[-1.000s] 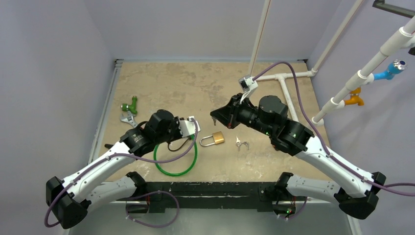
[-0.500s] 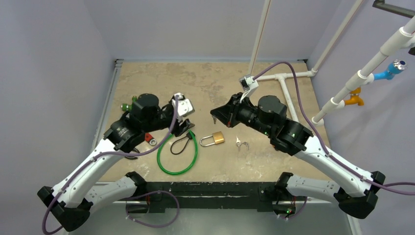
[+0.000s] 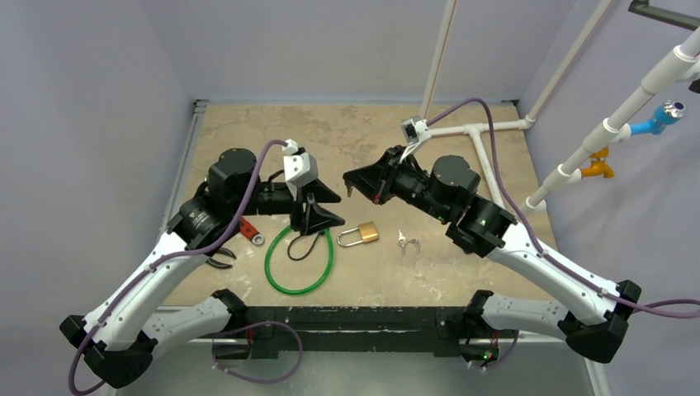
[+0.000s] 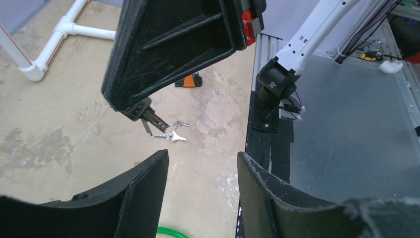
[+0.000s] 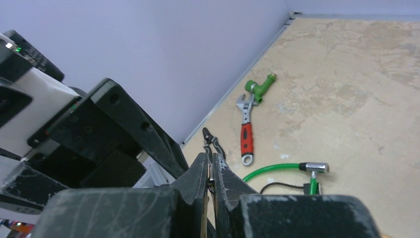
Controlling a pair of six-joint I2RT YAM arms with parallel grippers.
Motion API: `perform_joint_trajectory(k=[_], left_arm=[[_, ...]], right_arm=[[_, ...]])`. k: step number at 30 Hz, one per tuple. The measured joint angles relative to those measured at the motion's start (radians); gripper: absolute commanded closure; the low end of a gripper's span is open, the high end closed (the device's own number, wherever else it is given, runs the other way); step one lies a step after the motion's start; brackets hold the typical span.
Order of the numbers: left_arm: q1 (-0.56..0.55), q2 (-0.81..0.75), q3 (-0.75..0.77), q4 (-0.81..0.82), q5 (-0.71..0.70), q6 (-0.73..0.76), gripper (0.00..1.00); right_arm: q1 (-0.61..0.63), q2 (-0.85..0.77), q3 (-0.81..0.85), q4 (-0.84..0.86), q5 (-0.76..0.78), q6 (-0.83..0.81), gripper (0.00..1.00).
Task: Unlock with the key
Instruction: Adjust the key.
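A brass padlock with a silver shackle lies on the table's middle. A bunch of small silver keys lies just right of it. My left gripper hovers open just left of the padlock with nothing between its fingers. The padlock is out of its wrist view. My right gripper hangs above and behind the padlock. It is shut on a thin dark key that sticks out from its tip.
A green cable loop lies under my left gripper. A red-handled wrench, pliers and a green fitting lie at the left. White pipes run at the back right. A hex key set lies beyond the keys.
My left arm rose from the green cable and swung to point right toward my right gripper, and its jaws opened. My right gripper shifted slightly left and stayed shut.
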Motion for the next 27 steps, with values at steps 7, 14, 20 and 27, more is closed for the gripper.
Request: perform_joint_trajectory(k=[7, 14, 20, 27], left_arm=[[0.007, -0.006, -0.003, 0.000, 0.058, -0.028, 0.56], [0.026, -0.013, -0.003, 0.020, 0.064, -0.088, 0.72], [0.046, -0.014, -0.003, 0.053, 0.072, -0.142, 0.81], [0.046, -0.021, 0.008, 0.067, 0.076, -0.149, 0.91]], right_arm=[[0.000, 0.004, 0.000, 0.106, -0.056, 0.047, 1.00], [0.000, 0.007, 0.000, 0.185, -0.099, 0.081, 1.00], [0.000, 0.014, 0.000, 0.211, -0.113, 0.092, 1.00], [0.002, 0.050, 0.000, 0.222, -0.130, 0.095, 1.00]])
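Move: The key hangs from the right hand's shut fingers, about 2 cm below their pads and 1 cm back. From the left hand's half-open fingertips it lies roughly 4 cm ahead, 2 cm to the right and 1 cm higher; seen from the right hand, those fingertips are some 5 cm back, 2 cm left and 3 cm lower. The brass padlock lies about 6 cm ahead, 5 cm right and 25 cm below the left hand; the green cable loop is level with that hand, 10 cm left, equally low. Still pinching the key, the right hand lifts about 5 cm, then sinks back 1 cm, drifting some 2.5 cm left and slightly back towards the left fingertips as its own fingers tip up and swing counter-clockwise roughly 10 degrees. The left hand eases back a little, then rises 2.5 cm while its fingers close from half open to nearly shut beside the key, with no contact visible. ##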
